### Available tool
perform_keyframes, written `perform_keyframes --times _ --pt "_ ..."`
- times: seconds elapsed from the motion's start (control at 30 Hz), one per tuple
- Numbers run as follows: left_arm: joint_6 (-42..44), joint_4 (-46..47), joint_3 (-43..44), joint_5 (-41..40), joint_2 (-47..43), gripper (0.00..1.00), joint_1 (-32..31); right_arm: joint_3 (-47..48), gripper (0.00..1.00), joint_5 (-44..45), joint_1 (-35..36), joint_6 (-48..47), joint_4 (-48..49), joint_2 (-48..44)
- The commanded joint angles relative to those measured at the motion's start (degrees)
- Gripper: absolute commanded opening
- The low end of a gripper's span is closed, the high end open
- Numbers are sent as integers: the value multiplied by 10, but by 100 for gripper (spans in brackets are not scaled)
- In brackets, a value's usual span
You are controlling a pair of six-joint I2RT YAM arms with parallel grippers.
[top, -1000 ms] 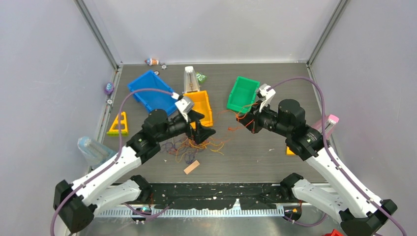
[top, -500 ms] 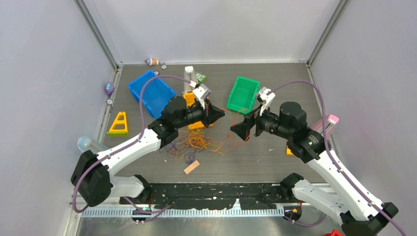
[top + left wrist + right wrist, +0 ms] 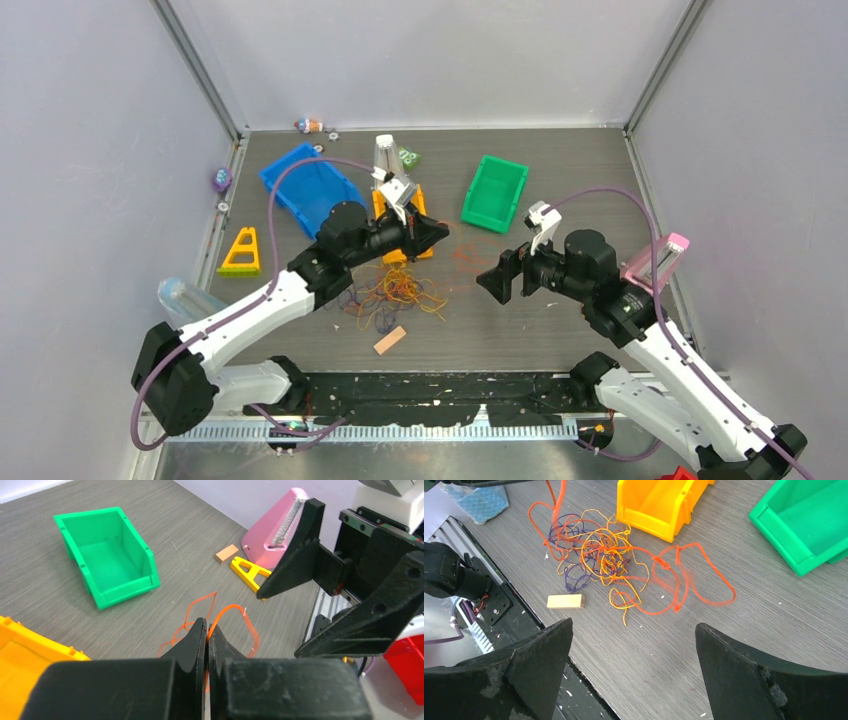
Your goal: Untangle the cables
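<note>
The cables lie as a tangle of orange, yellow and purple strands in the middle of the table, also in the right wrist view. My left gripper is shut on one orange cable. That cable loops out past the fingertips, and its loose part trails on the table. My right gripper hangs wide open to the right of the loop. It holds nothing.
An orange bin, a blue bin and a green bin stand behind the tangle. A small wood block lies in front of it. A pink metronome is at the right, a yellow triangle at the left.
My left gripper swung right from over the tangle and shut on the orange cable. My right gripper opened, let that cable go and drew back toward the near right.
</note>
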Motion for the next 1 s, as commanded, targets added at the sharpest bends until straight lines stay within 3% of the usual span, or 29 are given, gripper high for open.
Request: perform_keyframes --times 0.0,0.1,0.3,0.4,0.57,0.97 --pt "4 9 -9 42 -28 0 0 -18 98 -30 0 13 71 -10" --pt "13 -14 3 49 -42 0 0 -48 99 -39 0 27 113 -2" --pt "32 -43 14 49 -76 0 0 -93 95 43 0 93 196 15" --pt "34 -52 18 45 -89 0 0 -106 95 17 0 97 234 28" --pt "34 -60 36 45 -100 0 0 -140 95 -104 3 83 363 50" --pt "61 -145 165 13 -85 0 0 -124 97 -115 78 55 441 173"
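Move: Ahead of the open right hand by about 10 cm, some 4 cm left and 10 cm below, hang the orange cable's loose loops. The cable tangle on the table is about 8 cm ahead and 19 cm left of that hand, the yellow bin roughly 22 cm ahead and 17 cm left, both some 20 cm below. From the left hand, already pinching the orange cable, the tangle lies about 4 cm ahead, 10 cm left and 26 cm below. Keeping the orange cable pinched, the left hand draws back about 3 cm and slightly left, then rises some 9 cm, faster towards the end. The right hand, jaws wide open, first dips and edges forward, then sweeps left about 7 cm towards the hanging orange strand, its left side rolling up and the fingers turning some 15 degrees counter-clockwise. ##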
